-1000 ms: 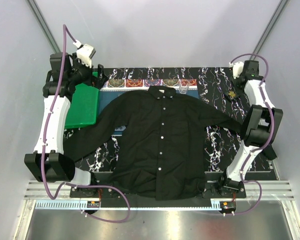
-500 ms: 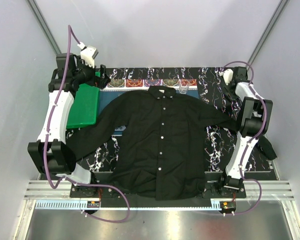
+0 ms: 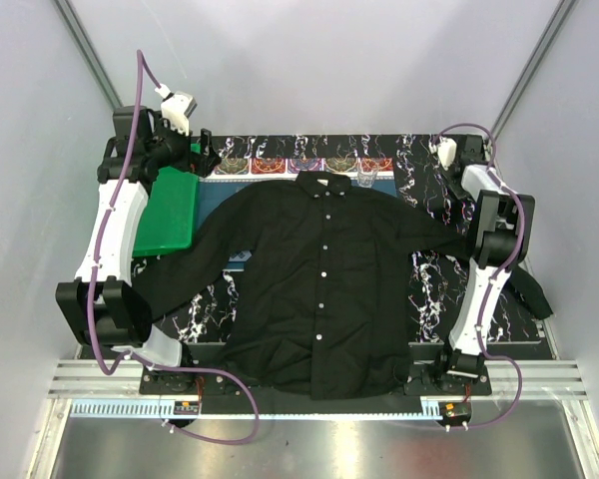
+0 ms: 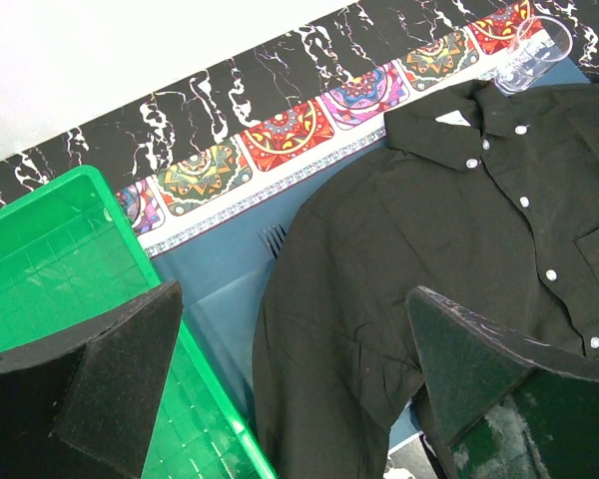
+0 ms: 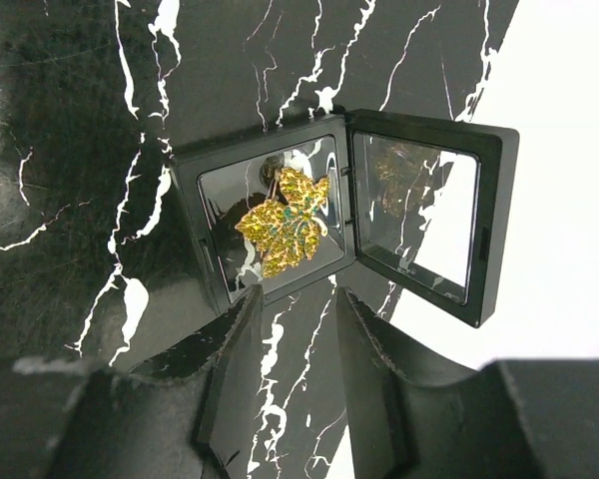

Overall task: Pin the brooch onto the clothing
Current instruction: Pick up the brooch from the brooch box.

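The brooch (image 5: 283, 222), a golden leaf, lies in an open black case (image 5: 212, 210) with its clear lid (image 5: 426, 215) swung aside, on the marbled table. My right gripper (image 5: 299, 299) hovers just short of the case. It is open, with a narrow gap and nothing between its fingers. The clothing (image 3: 319, 279), a black button-up shirt, is spread flat in the middle of the table. My left gripper (image 4: 295, 294) hangs wide open above the shirt's shoulder (image 4: 379, 299) at the back left, holding nothing.
A green tray (image 3: 170, 210) lies at the left under my left arm. A clear glass (image 3: 366, 179) stands to the right of the collar. A blue patterned placemat (image 4: 220, 269) lies under the shirt's upper part. The table edge is close beyond the case.
My right arm has swung its wrist to the left and slightly to the front, over the spot where the case lay. The left arm shifted slightly at first, then stayed still.
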Robot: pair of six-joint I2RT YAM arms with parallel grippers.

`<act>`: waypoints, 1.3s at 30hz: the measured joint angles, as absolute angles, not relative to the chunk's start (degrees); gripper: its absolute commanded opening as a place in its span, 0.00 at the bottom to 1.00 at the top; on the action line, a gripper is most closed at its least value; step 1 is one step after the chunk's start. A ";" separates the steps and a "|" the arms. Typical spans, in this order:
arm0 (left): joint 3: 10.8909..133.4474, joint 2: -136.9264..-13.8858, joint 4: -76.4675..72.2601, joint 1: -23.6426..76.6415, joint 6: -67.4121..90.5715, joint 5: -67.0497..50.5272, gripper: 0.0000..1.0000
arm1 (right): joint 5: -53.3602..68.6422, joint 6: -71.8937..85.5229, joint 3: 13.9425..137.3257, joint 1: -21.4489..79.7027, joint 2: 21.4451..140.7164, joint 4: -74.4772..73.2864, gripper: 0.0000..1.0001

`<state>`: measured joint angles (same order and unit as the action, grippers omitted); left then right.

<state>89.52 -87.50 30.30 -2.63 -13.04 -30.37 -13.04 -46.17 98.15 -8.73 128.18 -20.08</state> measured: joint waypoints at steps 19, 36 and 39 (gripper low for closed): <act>89.52 -87.61 30.28 -2.59 -13.58 -30.35 0.99 | -12.58 -47.46 98.78 -8.73 129.75 -19.53 0.40; 89.52 -87.61 30.30 -2.59 -13.69 -30.41 0.99 | -12.69 -50.17 99.11 -8.58 131.13 -18.81 0.08; 89.52 -87.61 30.33 -2.59 -13.69 -30.46 0.99 | -12.97 -50.72 99.02 -8.58 131.13 -18.02 0.00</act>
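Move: The brooch lies in its open box just beneath my right fingertips, about 2 cm ahead, roughly 1 cm to the left and 2 cm below. The box's open lid is some 6 cm to the right of the brooch and about 3 cm farther out; the shirt sleeve crosses roughly 11 cm behind my right hand, level with it sideways and about 3 cm lower. From my idle left hand the brooch is about 12 cm ahead, 65 cm to the right and 28 cm below. I hardly stir my right hand at first, then sink it about 1.5 cm into the open box, easing forward nearly 1 cm towards the brooch. Once low, I close the part-open fingers almost fully and pinch the brooch's near edge between the tips, the wrist turning about 5 degrees counter-clockwise. ##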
